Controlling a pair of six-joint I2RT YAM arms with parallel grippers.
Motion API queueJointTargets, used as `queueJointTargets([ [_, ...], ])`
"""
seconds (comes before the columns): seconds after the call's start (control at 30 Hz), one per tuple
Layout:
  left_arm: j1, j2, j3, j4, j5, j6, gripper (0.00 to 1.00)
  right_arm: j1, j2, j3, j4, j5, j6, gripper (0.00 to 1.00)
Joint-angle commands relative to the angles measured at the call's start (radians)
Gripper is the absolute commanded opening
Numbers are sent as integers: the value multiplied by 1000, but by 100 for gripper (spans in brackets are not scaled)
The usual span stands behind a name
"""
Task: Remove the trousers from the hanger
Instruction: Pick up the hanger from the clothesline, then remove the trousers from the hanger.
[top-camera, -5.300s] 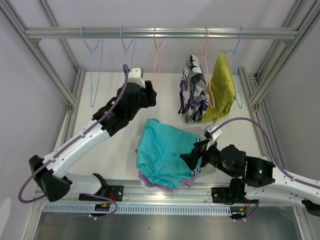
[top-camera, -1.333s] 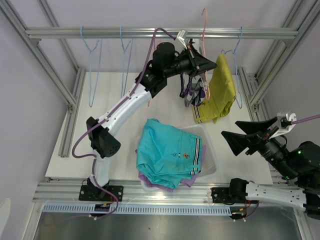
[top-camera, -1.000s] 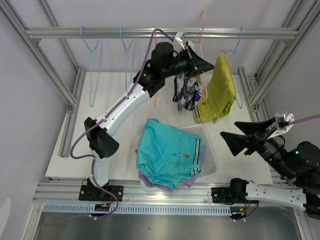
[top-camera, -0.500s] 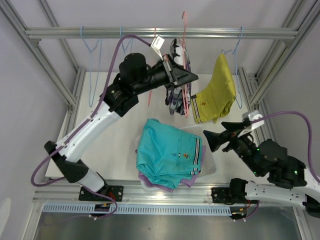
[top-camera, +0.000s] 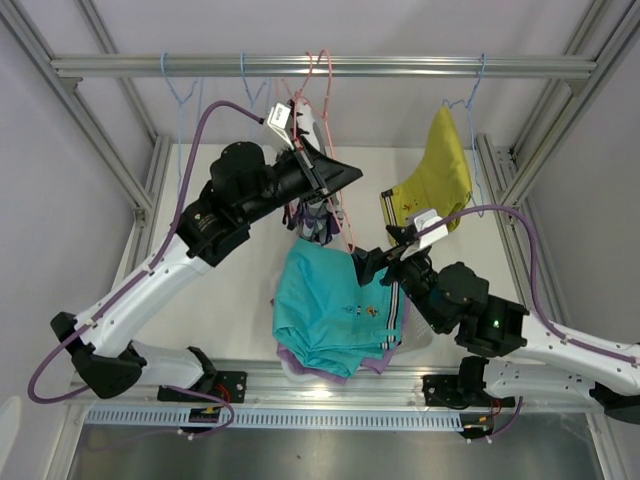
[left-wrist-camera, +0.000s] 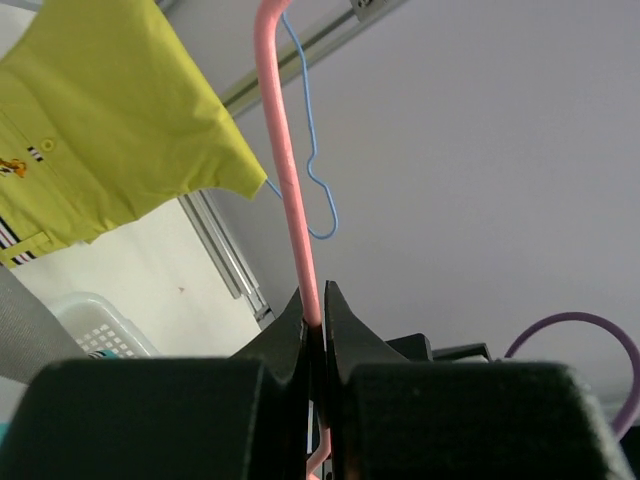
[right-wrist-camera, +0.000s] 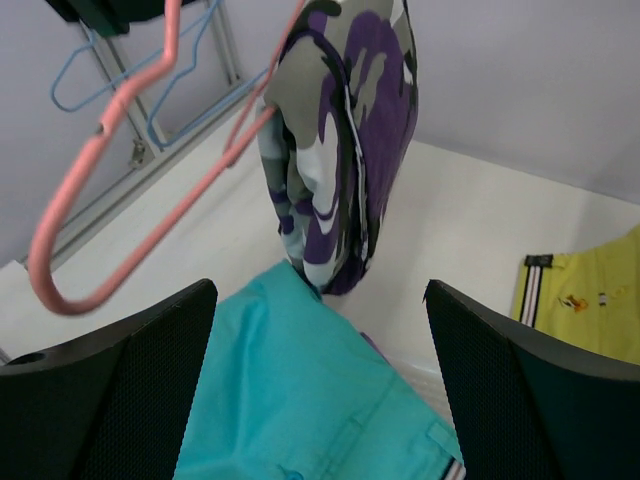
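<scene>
My left gripper (top-camera: 343, 173) is shut on a pink hanger (top-camera: 346, 232), held off the rail; the jaws pinch its wire (left-wrist-camera: 287, 170) in the left wrist view. Purple-grey-white camouflage trousers (top-camera: 315, 222) hang from it, just above the teal trousers (top-camera: 330, 305). My right gripper (top-camera: 372, 262) is open and empty just right of the camouflage trousers (right-wrist-camera: 345, 150), with the teal pair (right-wrist-camera: 310, 410) between its fingers below. Lilac trousers (top-camera: 300, 362) peek out under the teal. Mustard yellow trousers (top-camera: 437, 180) hang on a blue hanger (top-camera: 472, 95). The pink camouflage pair is hidden.
A white basket (top-camera: 424, 335) at the front middle holds the teal and lilac trousers. Two empty blue hangers (top-camera: 185, 110) and an empty pink one hang on the rail (top-camera: 150, 66) at the left. Frame posts stand on both sides.
My left gripper has carried the pink hanger and camouflage trousers left and down, off the rail, to above the basket. My open right gripper has swung left towards them.
</scene>
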Motion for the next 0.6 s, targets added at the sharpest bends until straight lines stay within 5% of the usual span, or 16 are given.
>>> queueJointTargets([
  [0.0,-8,-102,24,228,-44,117,0,-26,31,5,216,-48,-20,90],
  [0.57,-8,-154,72,160,-64,151,0,-286,166,-81,397,-316,84,91],
])
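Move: The camouflage trousers hang some 10 cm ahead of the open right hand and 11 cm to its left, about level with it. From the left hand, already gripping their pink hanger, they're roughly 4 cm ahead, 6 cm left and 9 cm lower. From the right hand, the turquoise trousers lie about 30 cm below and 5 cm left, neither ahead nor back; the yellow trousers hang about 18 cm ahead and 12 cm right. Right hand, wide open, reaches about 6 cm forward towards the camouflage trousers; left draws the gripped hanger slightly left. ##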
